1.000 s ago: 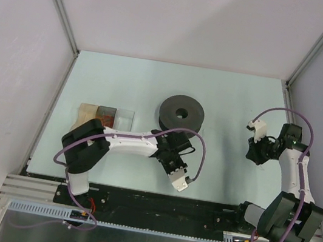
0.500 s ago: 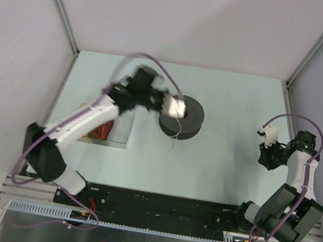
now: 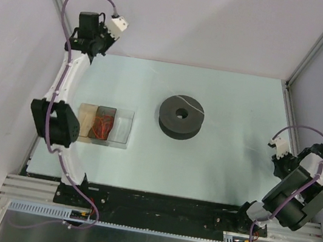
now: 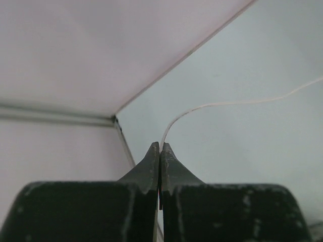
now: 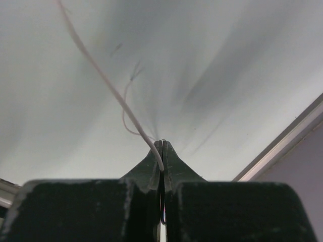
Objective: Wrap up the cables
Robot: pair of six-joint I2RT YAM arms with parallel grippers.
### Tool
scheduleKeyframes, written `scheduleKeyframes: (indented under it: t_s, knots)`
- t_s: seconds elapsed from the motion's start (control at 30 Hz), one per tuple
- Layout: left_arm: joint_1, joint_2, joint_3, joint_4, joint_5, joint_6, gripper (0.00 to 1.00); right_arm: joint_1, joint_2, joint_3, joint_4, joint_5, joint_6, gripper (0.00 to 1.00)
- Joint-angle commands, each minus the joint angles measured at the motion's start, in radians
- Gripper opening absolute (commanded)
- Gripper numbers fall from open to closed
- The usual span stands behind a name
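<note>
A thin white cable (image 4: 227,103) runs from the tips of my left gripper (image 4: 160,145) off to the right over the table, and the jaws are shut on it. That gripper (image 3: 89,41) hangs at the far left back corner. My right gripper (image 5: 162,143) is shut on another stretch of cable (image 5: 101,75), whose end sticks out past the jaws. It (image 3: 281,163) stands near the table's right edge. Mid-table lies the black spool (image 3: 180,117), with a faint white strand of cable (image 3: 192,104) crossing its top. Between spool and grippers the cable is too thin to follow from above.
A clear compartment tray (image 3: 129,129) with red-orange contents sits at the left, beside the left arm's elbow (image 3: 56,123). Walls and metal corner posts (image 3: 57,0) close in the table on three sides. Purple hoses loop over both arms.
The left arm has swung from in front of the spool, over it, out to the back left corner, its jaws closing on the cable. The right arm has drawn back toward the right edge.
</note>
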Motion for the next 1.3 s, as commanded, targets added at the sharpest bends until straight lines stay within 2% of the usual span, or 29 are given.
scheduleKeyframes:
  t_s: [0.0, 0.43, 1.27]
  knots:
    - [0.085, 0.102, 0.157, -0.009, -0.165, -0.131, 0.0, -0.039, 0.033, 0.004, 0.039, 0.043, -0.086, 0.0]
    - [0.188, 0.301, 0.276, -0.009, -0.234, -0.112, 0.0, -0.115, 0.102, 0.024, 0.065, 0.087, -0.156, 0.0]
    - [0.231, 0.377, 0.275, -0.012, -0.272, -0.163, 0.0, -0.188, 0.109, 0.032, 0.053, 0.092, -0.2, 0.0]
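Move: Both hands already hold the white cable, which crosses the dark spool. From the left hand the spool lies about 35 cm to the right, 13 cm back and 28 cm below; the divided box is some 21 cm back, 3 cm right and 28 cm lower, and the table's far left corner about 16 cm ahead, 19 cm left and 31 cm down. From the right hand the spool is roughly 43 cm left, 19 cm ahead and 2 cm lower. Leftward and away from the spool, the left hand swings about 13 cm with a little forward reach, already sinking, then drops almost straight down for a total fall of about 12 cm; it turns some 20 degrees counter-clockwise and tips down. The right hand eases about 4 cm right, slightly down and back. Both keep their shut grip, drawing the cable out between them. ##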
